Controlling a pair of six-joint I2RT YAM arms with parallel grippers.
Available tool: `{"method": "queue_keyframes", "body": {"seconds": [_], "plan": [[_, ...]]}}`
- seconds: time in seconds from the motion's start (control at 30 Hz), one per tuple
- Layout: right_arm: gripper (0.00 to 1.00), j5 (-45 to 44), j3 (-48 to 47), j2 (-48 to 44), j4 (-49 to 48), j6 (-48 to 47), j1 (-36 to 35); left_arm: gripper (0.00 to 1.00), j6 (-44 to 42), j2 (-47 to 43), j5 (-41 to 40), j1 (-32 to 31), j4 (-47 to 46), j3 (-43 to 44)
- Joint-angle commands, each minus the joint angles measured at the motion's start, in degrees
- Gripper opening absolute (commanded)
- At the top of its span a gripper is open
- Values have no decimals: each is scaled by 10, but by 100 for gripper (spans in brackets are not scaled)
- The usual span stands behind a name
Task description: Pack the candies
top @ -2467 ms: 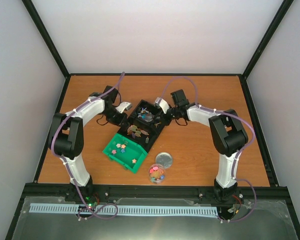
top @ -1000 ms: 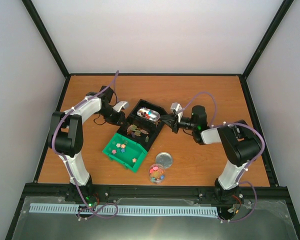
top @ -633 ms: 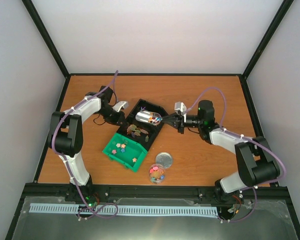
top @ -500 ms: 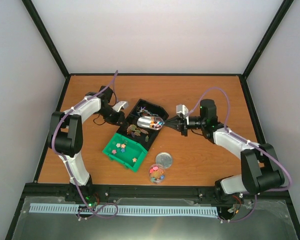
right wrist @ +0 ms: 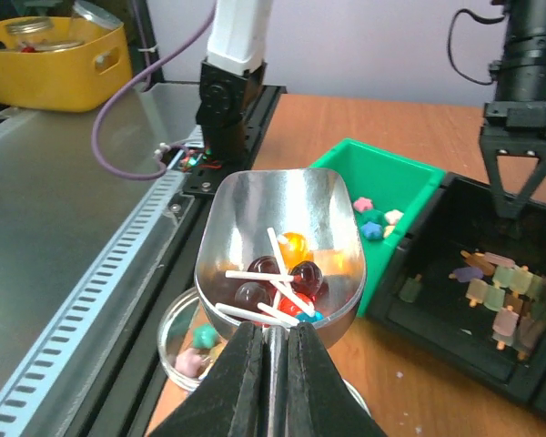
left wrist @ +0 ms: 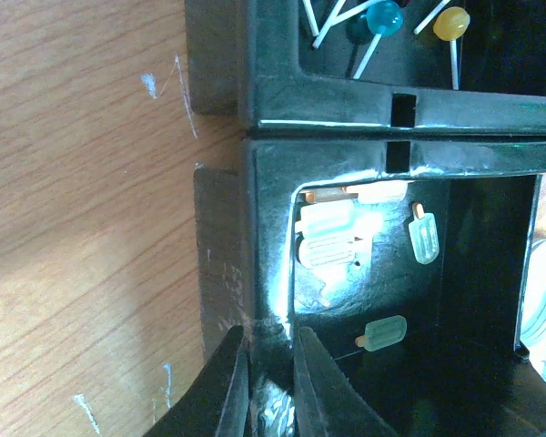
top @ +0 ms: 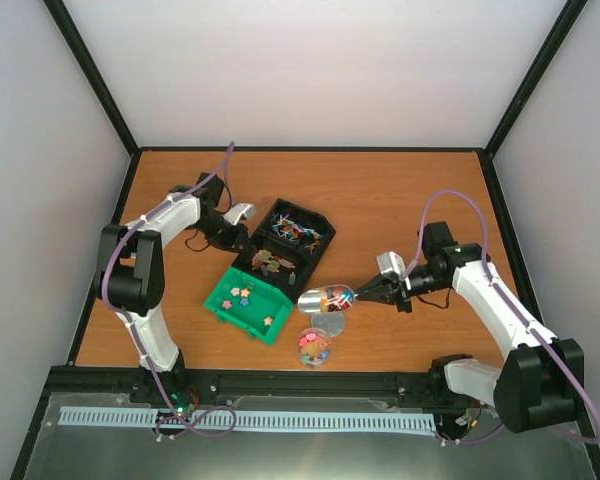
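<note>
Star-shaped candies (top: 245,297) lie in the green bin (top: 228,312), and more of them (top: 314,348) fill a round clear dish (right wrist: 171,339) near the front edge. My right gripper (top: 365,294) is shut on the handle of a silver scoop (right wrist: 278,228), which hangs short of the dish and carries several lollipops (right wrist: 291,273). The round silver lid (top: 332,323) shows partly under the scoop. My left gripper (left wrist: 269,339) is shut on the side wall of the black tray (left wrist: 273,228), at its left edge (top: 242,238).
The black tray (top: 318,258) has two compartments: lollipops (left wrist: 382,16) in the far one and small ice-pop shapes (left wrist: 423,238) in the near one. The green bin (right wrist: 382,177) touches the tray's near side. A metal rail (right wrist: 82,300) runs along the table's front edge.
My right gripper has carried the loaded scoop out of the tray's far compartment and toward the front, toward the lid and the dish. The left arm has not moved.
</note>
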State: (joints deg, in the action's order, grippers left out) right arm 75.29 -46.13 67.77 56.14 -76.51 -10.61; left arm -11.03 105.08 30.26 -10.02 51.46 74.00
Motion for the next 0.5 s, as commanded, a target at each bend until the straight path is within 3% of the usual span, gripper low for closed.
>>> {"method": "queue_keyframes", "body": {"seconds": [0.0, 0.2, 0.47], "plan": [[3, 20, 11, -21, 122, -136, 6, 1, -18, -14, -16, 7, 15, -10], [3, -23, 24, -30, 186, -207, 6, 1, -19, -21, -14, 7, 13, -16], [3, -105, 38, -58, 161, -201, 7, 1, -18, -12, -2, 7, 14, -11]]}}
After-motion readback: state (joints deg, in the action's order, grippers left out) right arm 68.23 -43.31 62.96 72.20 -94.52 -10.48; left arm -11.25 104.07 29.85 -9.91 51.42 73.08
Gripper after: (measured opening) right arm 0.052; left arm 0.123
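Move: The right hand holds the scoop of lollipops by its handle, with the candy jar about 7 cm back, 7 cm to its left and some 17 cm below. The jar's lid lies flat about 4 cm left and 1 cm back, 20 cm down; the green box is some 19 cm left and 4 cm ahead, the black box about 11 cm left and 16 cm ahead, both about 18 cm below. From the left hand the jar is roughly 22 cm back, 14 cm right and 3 cm lower. Fingers still shut on the handle, the right hand carries the loaded scoop back about 4.5 cm towards the candy jar, level at first, then also sinking some 2 cm and easing slightly right as it slows. The wrist tips the left-pointing scoop mouth down by less than 10 degrees and turns it slightly counter-clockwise, bringing the bowl from above the lid to partly over the jar, still clear above it. ##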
